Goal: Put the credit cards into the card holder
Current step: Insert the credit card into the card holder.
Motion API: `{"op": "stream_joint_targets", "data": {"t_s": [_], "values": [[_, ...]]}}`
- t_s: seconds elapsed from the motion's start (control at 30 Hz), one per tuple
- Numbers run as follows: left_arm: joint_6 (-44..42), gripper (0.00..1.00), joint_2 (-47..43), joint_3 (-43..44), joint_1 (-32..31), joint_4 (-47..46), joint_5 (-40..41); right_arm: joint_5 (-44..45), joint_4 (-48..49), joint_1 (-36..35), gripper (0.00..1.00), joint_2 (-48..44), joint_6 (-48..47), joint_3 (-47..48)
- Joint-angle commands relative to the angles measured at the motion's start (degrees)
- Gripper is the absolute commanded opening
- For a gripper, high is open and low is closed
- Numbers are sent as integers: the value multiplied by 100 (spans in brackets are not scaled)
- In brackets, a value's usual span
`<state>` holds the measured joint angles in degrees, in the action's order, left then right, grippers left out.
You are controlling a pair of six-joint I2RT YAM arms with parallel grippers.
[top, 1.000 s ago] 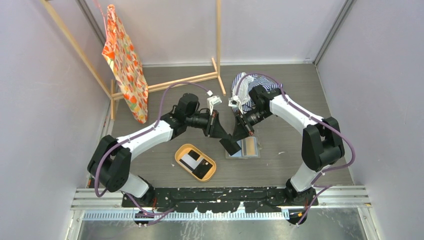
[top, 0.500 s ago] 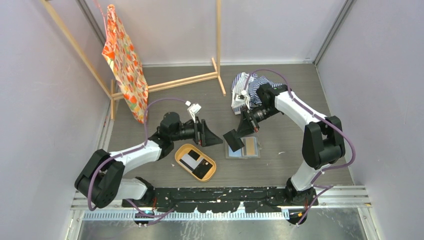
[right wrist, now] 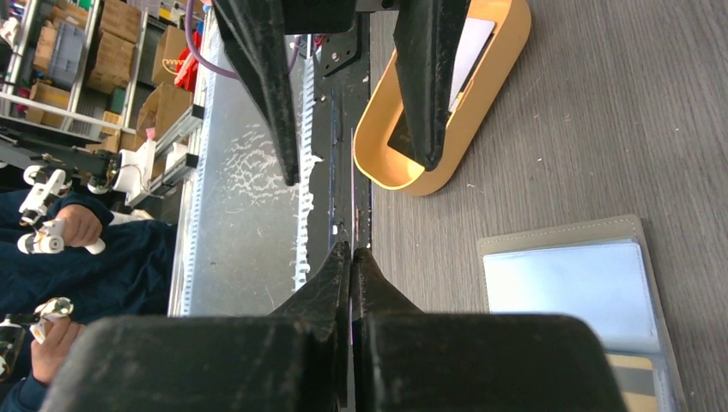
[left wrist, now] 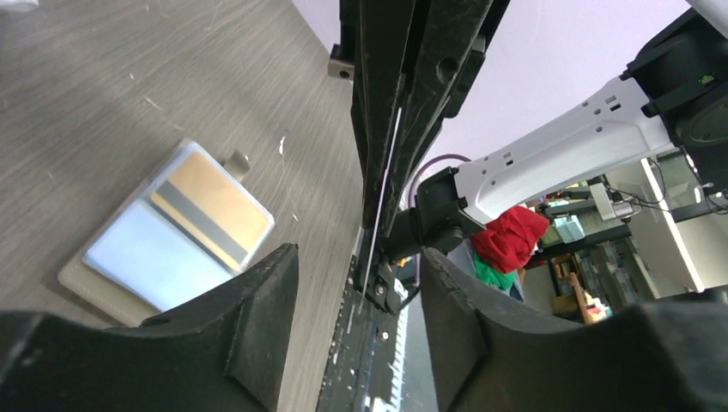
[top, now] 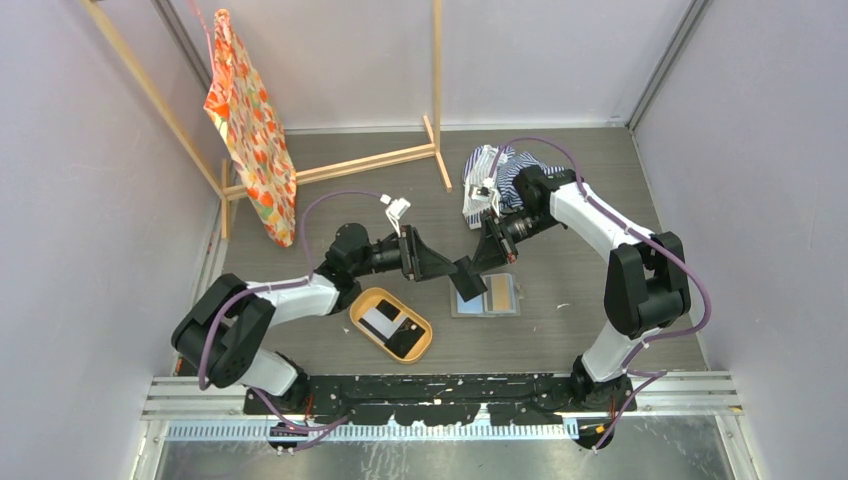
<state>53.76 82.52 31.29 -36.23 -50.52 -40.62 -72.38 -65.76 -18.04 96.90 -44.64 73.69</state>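
My right gripper (top: 482, 262) is shut on a black credit card (top: 468, 277) and holds it roughly flat, well above the table. In the right wrist view the card (right wrist: 352, 172) shows as a thin line sticking out past the pinched fingertips (right wrist: 342, 257). My left gripper (top: 447, 266) is open, its fingers either side of the card's free end (left wrist: 378, 193) without touching it. The card holder (top: 487, 297) lies open and flat below, with an orange-tan card (left wrist: 210, 206) in one pocket. The other pocket (right wrist: 571, 283) shows pale blue-grey.
An oval orange tray (top: 357, 315) near the left arm holds a white card (top: 379, 321) and a black card (top: 402, 339). A striped cloth (top: 495, 175) lies behind the right arm. A wooden frame (top: 370, 160) with a patterned bag (top: 245, 120) stands at the back left.
The left gripper let go of the black card, opened and backed off to the left, then came back with its jaws around the card's end. The right gripper kept the card, shifting slightly.
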Motion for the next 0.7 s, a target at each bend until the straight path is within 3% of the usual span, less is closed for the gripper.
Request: {"op": "stream_joint_targets", "data": {"t_s": [0.0,0.1,0.13,0.33,0.43,0.47,0.53,0.67], "values": [[360,42,285,215,-9,-894,-199,-199,73,-19,1,-51,26,23],[686,5,572,304,-9,-1255,-446,-174,76,-21,1,-32,26,23],[785,1,686,326,-7,-1358,-521,-158,77,-22,1,-29,26,24],[842,0,832,368,-10,-1512,-808,-28,107,-13,4,16,67,38],[485,0,739,392,6,-973,-915,113,127,5,23,22,102,51],[294,0,659,407,22,-652,-933,228,130,28,33,22,131,89],[-343,0,515,514,36,376,-960,605,71,145,43,30,165,161],[-2082,0,241,1128,28,3413,-751,1803,123,533,44,19,290,228]]}}
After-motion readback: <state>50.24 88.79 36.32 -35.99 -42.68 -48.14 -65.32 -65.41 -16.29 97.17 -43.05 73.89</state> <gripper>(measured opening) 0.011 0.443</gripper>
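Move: The black card, held by the right hand, has its middle roughly 3 cm to the right of the left hand's point, 2 cm back and 1 cm below. The open card holder lies about 8 cm right of the left hand, 2 cm back and 14 below; the yellow tray is some 13 cm left and 7 cm back. For the right hand, the card's middle is about 1 cm left and 2 back, the holder 4 cm right, 1 back and 13 below. Left fingers pinch the card; right fingers open, releasing it and withdrawing right-down as left sinks about 3 cm. ##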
